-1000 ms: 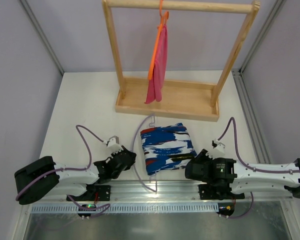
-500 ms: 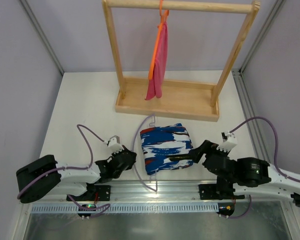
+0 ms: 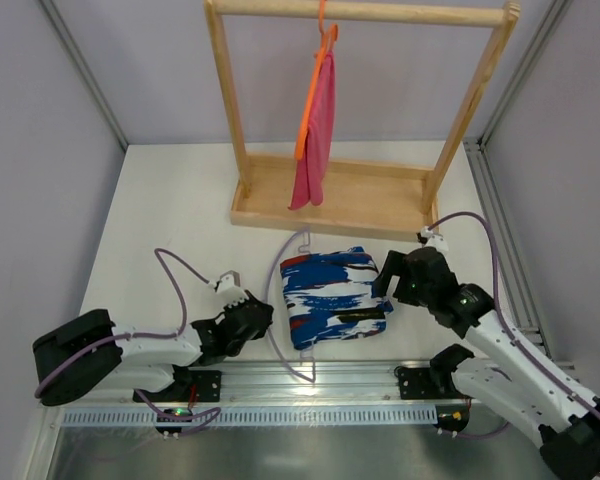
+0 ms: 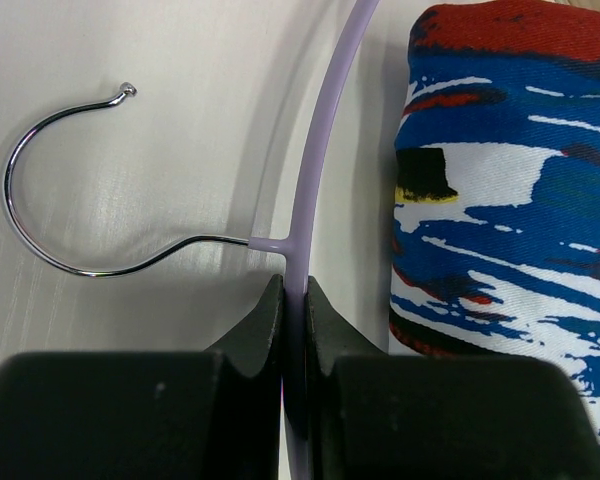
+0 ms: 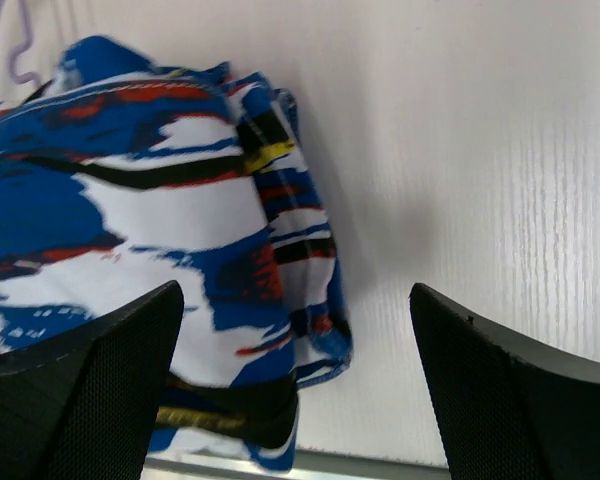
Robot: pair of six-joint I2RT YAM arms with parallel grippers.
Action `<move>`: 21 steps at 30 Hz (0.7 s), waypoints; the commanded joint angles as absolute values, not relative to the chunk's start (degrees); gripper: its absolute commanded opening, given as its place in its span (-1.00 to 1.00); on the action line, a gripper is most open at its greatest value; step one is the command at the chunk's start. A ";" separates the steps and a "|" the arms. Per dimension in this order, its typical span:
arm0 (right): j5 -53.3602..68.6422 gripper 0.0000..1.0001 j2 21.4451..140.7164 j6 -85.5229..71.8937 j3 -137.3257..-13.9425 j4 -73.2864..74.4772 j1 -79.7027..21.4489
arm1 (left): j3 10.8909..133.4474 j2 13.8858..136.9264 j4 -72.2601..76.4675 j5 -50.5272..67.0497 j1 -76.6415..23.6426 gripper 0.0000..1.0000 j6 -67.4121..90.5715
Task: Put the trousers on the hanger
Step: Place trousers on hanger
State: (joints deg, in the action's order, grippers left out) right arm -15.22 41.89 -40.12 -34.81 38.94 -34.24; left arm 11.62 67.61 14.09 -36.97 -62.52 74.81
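The folded trousers [image 3: 333, 296], printed blue, white, red and black, lie on the table near the front edge. The lilac hanger [image 3: 271, 300] lies flat along their left side, partly under them. My left gripper [image 3: 258, 316] is shut on the hanger's bar [image 4: 315, 150] just below the silver hook [image 4: 40, 230], with the trousers [image 4: 510, 180] to its right. My right gripper [image 3: 385, 283] hovers open over the right edge of the trousers [image 5: 130, 220]. Its fingers [image 5: 80, 370] straddle the folded edge and touch nothing. A bit of the hanger [image 5: 10, 50] shows beyond.
A wooden rack [image 3: 330, 205] stands at the back of the table. An orange hanger with pink cloth [image 3: 315, 120] hangs from its top rail. A metal rail [image 3: 310, 375] runs along the near edge, between the arm bases.
My right arm has moved a little forward and up beside the trousers' right edge, and its gripper has opened wide. The left arm, hanger and trousers have not moved.
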 commanded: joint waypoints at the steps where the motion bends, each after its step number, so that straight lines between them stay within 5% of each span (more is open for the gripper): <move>1: 8.76 0.94 46.21 -29.54 -30.95 25.52 -24.10 | 12.22 66.89 8.45 -38.49 -62.49 -1.00 74.62; 7: 15.90 0.80 46.33 -36.88 -18.21 11.11 -22.67 | 12.04 65.65 6.95 -41.65 -62.58 -0.99 75.23; 15: 7.66 -0.35 21.85 -55.44 -2.38 10.61 -30.04 | 13.71 72.68 9.67 -42.01 -62.67 -1.00 79.18; 21: -4.91 -0.57 3.71 -66.88 -2.02 26.77 -39.19 | 13.27 77.69 12.74 -42.19 -63.02 -0.99 82.53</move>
State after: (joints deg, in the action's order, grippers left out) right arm 1.63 9.32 -58.15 -4.12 13.10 -36.27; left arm 14.72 74.24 15.53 -40.75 -63.13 80.18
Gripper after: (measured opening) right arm 0.245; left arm 0.051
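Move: The trousers' right edge, waiting for the open right hand, lies some 4 cm to its left, 2 cm back and about 9 cm below. The lavender hanger, with the trousers folded across it, has its middle roughly 25 cm to that hand's left and 1 cm back, and the rack base is about 25 cm ahead and 14 cm left, both some 10 cm lower. From the left hand the trousers' right edge is about 28 cm to the right, level with it and at about its height. The wide-open right hand drops about 8 cm onto the right edge of the folded trousers, drawing a little back and to the left, and closes its fingers to pinch the cloth there. It then lifts that edge some 6 cm while carrying on left towards the hanger, its left side rolling up nearly 40 degrees over the whole move, while the left hand keeps its grip on the hanger beside the fold, easing about a centimetre forward and slightly right. ##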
